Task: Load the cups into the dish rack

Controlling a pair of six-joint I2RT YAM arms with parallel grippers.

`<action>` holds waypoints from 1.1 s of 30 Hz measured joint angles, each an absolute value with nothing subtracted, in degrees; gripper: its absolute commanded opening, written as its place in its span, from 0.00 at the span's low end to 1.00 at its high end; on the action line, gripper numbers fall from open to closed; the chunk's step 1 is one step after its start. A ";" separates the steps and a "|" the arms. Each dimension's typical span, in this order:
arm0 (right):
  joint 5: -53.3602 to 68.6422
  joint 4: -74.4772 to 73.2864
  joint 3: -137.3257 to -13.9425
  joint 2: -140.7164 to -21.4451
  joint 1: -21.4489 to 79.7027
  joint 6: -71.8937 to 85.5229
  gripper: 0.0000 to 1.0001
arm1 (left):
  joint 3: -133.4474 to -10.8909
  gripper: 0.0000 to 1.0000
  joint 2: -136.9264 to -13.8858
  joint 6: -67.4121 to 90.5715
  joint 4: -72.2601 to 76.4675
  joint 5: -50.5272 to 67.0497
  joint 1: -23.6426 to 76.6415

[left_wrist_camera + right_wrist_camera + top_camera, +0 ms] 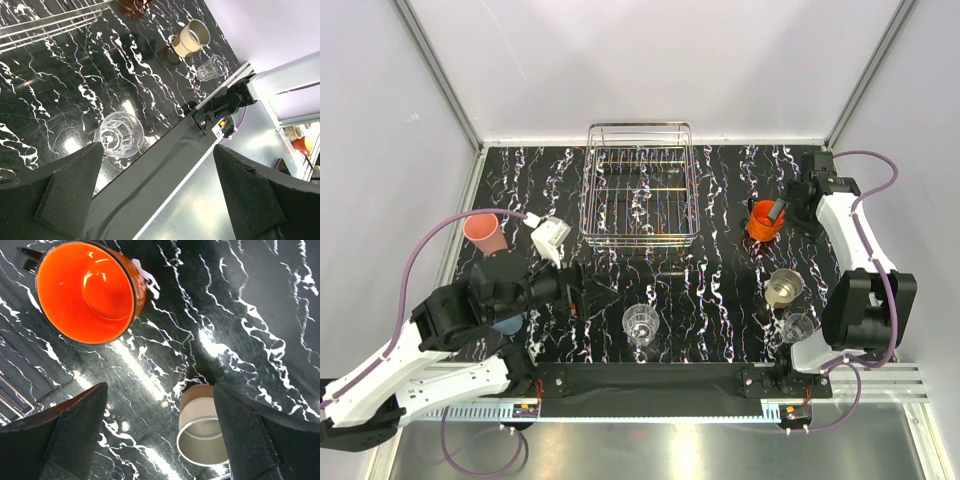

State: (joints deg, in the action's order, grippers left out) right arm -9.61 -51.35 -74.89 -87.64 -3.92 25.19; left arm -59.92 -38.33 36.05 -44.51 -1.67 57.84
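Note:
The dish rack (638,185), a silver wire basket, stands empty at the back centre. My right gripper (779,212) hovers open beside the orange mug (762,221); in the right wrist view the mug (90,292) lies beyond the gripper (160,435), and the beige metallic cup (205,432) sits by the right finger. My left gripper (594,296) is open, left of a clear glass (641,325), with nothing between its fingers (70,195). The glass (121,134) shows near the left finger. A salmon-pink tumbler (485,233) stands far left. A light blue cup (507,325) peeks from under the left arm.
The beige cup (784,287) and a second clear glass (798,327) stand close to the right arm's base (865,310). A black strip and metal rail (650,385) run along the near table edge. Walls close in the back and sides.

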 measured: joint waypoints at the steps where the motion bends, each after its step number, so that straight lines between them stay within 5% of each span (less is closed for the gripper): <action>1: -9.32 -50.85 -74.89 -88.03 -3.92 25.06 0.91 | -59.92 0.99 -38.39 36.12 -44.49 -1.65 57.84; 20: -7.31 -43.27 -82.04 -102.59 -4.29 22.26 0.79 | -59.86 0.99 -40.36 37.63 -44.49 -1.26 57.84; 33: -5.80 -41.34 -84.62 -108.27 -4.45 21.98 0.60 | -59.88 0.97 -41.25 39.13 -44.49 -1.26 57.84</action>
State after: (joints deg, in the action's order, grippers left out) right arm -5.80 -41.34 -84.62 -108.27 -4.45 21.98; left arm -59.88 -41.25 39.13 -44.49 -1.26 57.84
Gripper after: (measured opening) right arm 0.642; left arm 0.977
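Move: The orange mug stands upright about 9 cm ahead of the right hand and 3 cm to its left, its middle some 9 cm lower. The beige cup is roughly 8 cm behind this hand and 1 cm to its right; the dish rack's middle is about 16 cm ahead and 33 cm left, both around 9 cm lower. From the left hand the mug lies some 31 cm ahead, 38 cm to the right and 25 cm down. Onto the right-hand side of the orange mug's rim: the right hand reaches forward about 8.5 cm while sinking some 6 cm, levelling briefly midway and finishing with a short drop almost straight down. Its fingers narrow by about a third, one tip over the mouth and the other just outside the right rim, not yet visibly gripping. ##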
